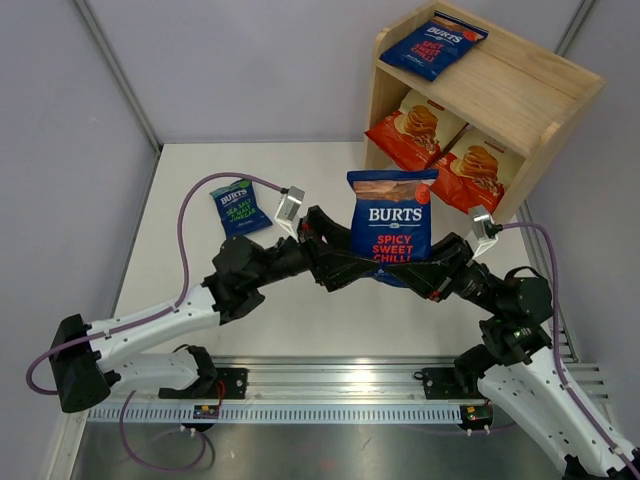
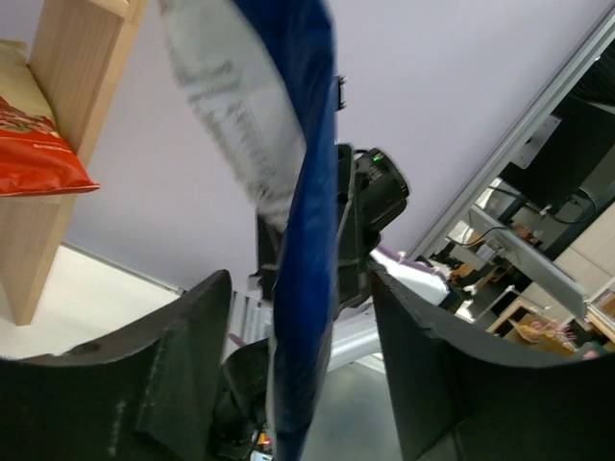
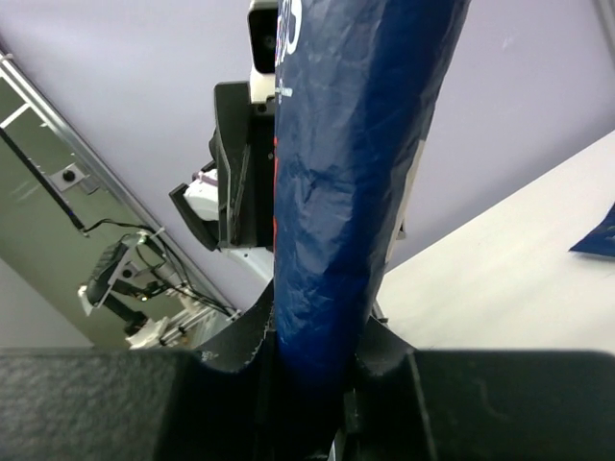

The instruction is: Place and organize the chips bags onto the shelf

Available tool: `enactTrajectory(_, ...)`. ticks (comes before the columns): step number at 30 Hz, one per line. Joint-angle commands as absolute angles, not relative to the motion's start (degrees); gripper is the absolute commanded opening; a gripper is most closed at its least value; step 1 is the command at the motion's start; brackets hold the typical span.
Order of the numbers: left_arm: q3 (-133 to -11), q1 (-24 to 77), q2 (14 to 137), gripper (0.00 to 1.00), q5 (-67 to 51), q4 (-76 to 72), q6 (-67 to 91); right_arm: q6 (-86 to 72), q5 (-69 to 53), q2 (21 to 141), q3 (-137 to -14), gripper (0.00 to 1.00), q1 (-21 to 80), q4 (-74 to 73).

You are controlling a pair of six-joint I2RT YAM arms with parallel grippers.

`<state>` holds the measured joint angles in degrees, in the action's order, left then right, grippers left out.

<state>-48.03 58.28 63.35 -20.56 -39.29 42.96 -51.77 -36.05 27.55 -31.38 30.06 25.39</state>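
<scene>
A dark blue Burts chips bag (image 1: pixel 390 225) with red lettering stands upright above the table middle, between both grippers. My right gripper (image 1: pixel 425 268) is shut on its lower edge; in the right wrist view the jaws (image 3: pixel 322 357) pinch the blue bag (image 3: pixel 356 192). My left gripper (image 1: pixel 345 268) is open: its fingers (image 2: pixel 183 355) stand apart on either side of the bag (image 2: pixel 300 221) without pressing it. The wooden shelf (image 1: pixel 520 95) stands at the back right, with one blue Burts bag (image 1: pixel 433 44) on top and two cream-and-red bags (image 1: pixel 415 128) (image 1: pixel 478 170) on the lower tier.
A green-lettered Burts bag (image 1: pixel 237 207) lies flat on the white table at the left, behind the left arm. The shelf's side panel (image 2: pixel 58 115) and a red bag (image 2: pixel 38 154) show in the left wrist view. Grey walls enclose the table.
</scene>
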Motion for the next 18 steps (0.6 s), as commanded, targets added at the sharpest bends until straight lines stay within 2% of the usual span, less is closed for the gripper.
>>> enactTrajectory(1,-49.2,58.1,61.5,0.73,-19.7,-40.0,40.2,-44.9,-33.8,27.8,-37.0,0.06,30.3,19.6)
enactTrajectory(3,-49.6,57.9,60.8,0.89,-18.1,-38.1,39.4,-42.7,-33.4,28.7,-39.7,0.06,30.3,17.2)
enactTrajectory(5,-49.7,58.0,59.0,0.98,-14.0,-34.2,38.1,-39.8,-32.1,29.6,-43.3,0.05,30.3,12.8)
enactTrajectory(11,-48.3,57.7,51.1,0.99,2.9,-20.1,35.9,-34.5,-23.3,38.0,-58.7,0.04,30.3,-1.3)
enactTrajectory(16,-48.9,57.6,42.1,0.99,19.6,-2.9,36.1,-32.8,-13.1,51.6,-74.6,0.05,30.2,-14.7)
enactTrajectory(18,-50.5,57.4,40.4,0.99,22.2,4.2,35.6,-31.9,-8.6,57.7,-83.1,0.05,29.8,-19.4)
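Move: Beyond the right hand, which already grips the lower edge of the spicy sweet chili bag, the free space on the shelf's top board lies some 33 cm ahead, 24 cm right and 3 cm up; the blue bag already there is 46 cm ahead and 11 cm right. Under that space the right cassava bag sits about 18 cm below hand height. From the left hand, the sea salt bag lies about 36 cm ahead, 31 cm left and 38 cm down. Lifting the chili bag, the right hand keeps its pinch and climbs about 10 cm while reaching some 9 cm forward towards the shelf top, turning roughly 20 degrees clockwise. The left hand, its fingers already parted around the bag, opens fully and withdraws about 10 cm left and 5 cm forward, swinging some 30 degrees counter-clockwise, towards the sea salt bag. ##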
